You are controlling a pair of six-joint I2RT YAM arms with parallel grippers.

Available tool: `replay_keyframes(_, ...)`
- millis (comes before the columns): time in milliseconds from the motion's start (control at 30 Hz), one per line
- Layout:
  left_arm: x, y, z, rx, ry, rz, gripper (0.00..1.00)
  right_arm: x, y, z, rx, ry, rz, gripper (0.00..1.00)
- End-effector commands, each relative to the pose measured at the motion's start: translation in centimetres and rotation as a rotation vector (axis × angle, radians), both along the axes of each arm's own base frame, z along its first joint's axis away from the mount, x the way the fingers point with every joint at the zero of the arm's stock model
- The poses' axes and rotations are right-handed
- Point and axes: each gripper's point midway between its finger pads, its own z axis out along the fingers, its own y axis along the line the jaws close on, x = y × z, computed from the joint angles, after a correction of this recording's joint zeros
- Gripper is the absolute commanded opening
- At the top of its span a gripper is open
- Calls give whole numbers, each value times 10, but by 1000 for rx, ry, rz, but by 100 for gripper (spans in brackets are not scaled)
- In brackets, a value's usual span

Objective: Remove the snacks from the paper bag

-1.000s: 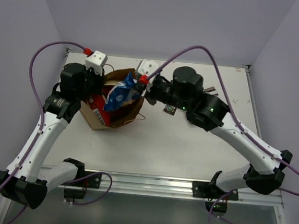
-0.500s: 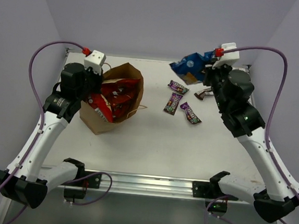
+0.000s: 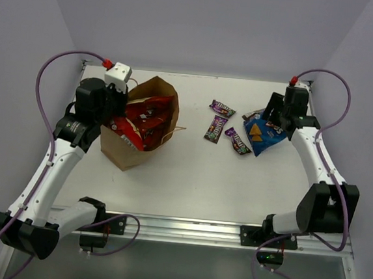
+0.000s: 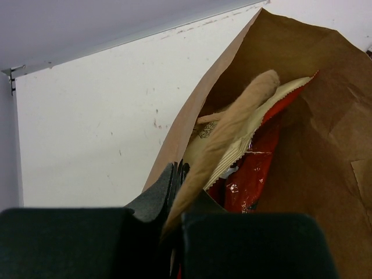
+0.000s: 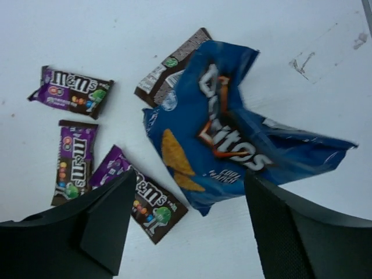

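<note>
The brown paper bag (image 3: 128, 146) leans open at the table's left, with red chip bags (image 3: 144, 117) showing in its mouth. My left gripper (image 3: 115, 100) is shut on the bag's rim; in the left wrist view a tan fold of paper (image 4: 232, 125) runs between the closed fingers (image 4: 152, 200), beside a red packet (image 4: 256, 168). The blue Doritos bag (image 3: 264, 133) lies on the table at the right. My right gripper (image 3: 273, 116) hovers open well above it, with its fingers (image 5: 110, 215) clear of the Doritos bag (image 5: 232, 133).
Three purple M&M's packs (image 3: 222, 108) (image 3: 216, 128) (image 3: 238, 141) lie left of the Doritos bag, and a dark bar (image 5: 171, 67) sits partly under its top edge. Pale lavender walls stand close behind and to both sides. The table's back right corner is near the right arm.
The right gripper lifted the Doritos bag out of the paper bag, carried it to the right side of the table and let go; its jaws now stand open. The left arm has not moved.
</note>
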Motion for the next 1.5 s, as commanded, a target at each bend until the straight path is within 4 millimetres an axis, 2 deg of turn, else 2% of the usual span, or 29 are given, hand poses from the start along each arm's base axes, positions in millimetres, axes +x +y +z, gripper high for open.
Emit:
replay_keyframes(0,-7,-6,11,-4,-3,-45,0,3,28,82,24,-171,99,79)
replay_keyframes(33,-7,-8,16,-9,-13,-59,0,-5,37,109,5,-240,139,83)
replay_keyframes(67,-7,-9,19,-11,-21,-66,0,-9,48,126,-18,-285,187,85)
replay_keyframes(100,-7,-10,21,-6,-27,-74,0,-14,78,151,-65,-354,315,85)
replay_keyframes(133,-8,-13,24,-12,-35,-96,0,-24,95,172,-78,-418,393,85)
replay_keyframes(167,-8,-15,25,-11,-38,-108,0,-34,120,184,-65,-459,510,85)
replay_keyframes(200,-9,-17,27,-12,-45,-119,0,-50,156,198,-86,-514,667,84)
replay_keyframes(267,-11,-23,29,-18,-46,-163,0,-68,195,217,-117,-604,838,83)
replay_keyframes(300,-13,-25,30,-21,-52,-175,0,-89,230,226,-139,-652,996,81)
replay_keyframes(333,-15,-28,31,-28,-51,-197,0,-98,247,228,-148,-669,1067,80)
replay_keyframes(367,-16,-31,30,-30,-51,-214,0,-115,280,224,-165,-683,1211,79)
replay_keyframes(467,-19,-36,30,-36,-50,-245,0,-131,319,209,-211,-652,1357,78)
replay_keyframes(500,-21,-36,31,-39,-52,-252,0,-136,344,197,-249,-634,1435,78)
replay_keyframes(567,-23,-40,30,-43,-51,-278,0,-145,366,172,-319,-575,1520,78)
replay_keyframes(600,-23,-42,30,-43,-52,-286,0,-141,381,153,-342,-534,1547,77)
replay_keyframes(667,-25,-45,29,-43,-52,-311,0,-144,397,134,-394,-510,1583,76)
replay_keyframes(700,-26,-47,28,-44,-49,-321,0,-142,407,118,-410,-478,1600,76)
replay_keyframes(800,-29,-49,28,-44,-53,-333,0,-139,422,93,-451,-444,1618,75)
replay_keyframes(833,-30,-50,28,-45,-53,-340,0,-137,426,79,-461,-419,1624,75)
replay_keyframes(967,-34,-52,27,-42,-59,-356,0,-125,429,51,-494,-395,1584,80)
replay_keyframes(1033,-36,-52,26,-40,-60,-358,0,-121,430,37,-501,-401,1568,84)
replay_keyframes(1067,-36,-52,25,-40,-58,-357,0,-120,432,37,-496,-415,1558,86)
replay_keyframes(1100,-36,-52,25,-39,-58,-357,0,-116,427,27,-516,-405,1536,89)
replay_keyframes(1233,-36,-51,22,-42,-53,-353,0,-103,435,28,-522,-485,1472,93)
replay_keyframes(1467,-38,-48,24,-30,-66,-343,0,-87,437,32,-527,-598,1383,91)
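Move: The red snack packs in the paper bag lie about 45 cm to the left of my right hand, 8 cm back and 5 cm lower. The already released Doritos bag is almost right under this hand, 17 cm down. The nearest M&M's pack lies 12 cm left and 3 cm back, another 19 cm left and level, both about 18 cm down. From my left hand, shut on the paper bag's rim, the red packs are 7 cm right, 3 cm back, 16 cm down. I swing my empty right hand left off the Doritos in a high arc over the M&M's packs, ending about 43 cm left and 11 cm back: up over 20 cm, then down into the paper bag, turning some 85 degrees counter-clockwise and spreading the fingers wider, around a crinkled red pack. My left hand keeps its pinch on the rim, easing it right and back about 5 cm and turning clockwise. ##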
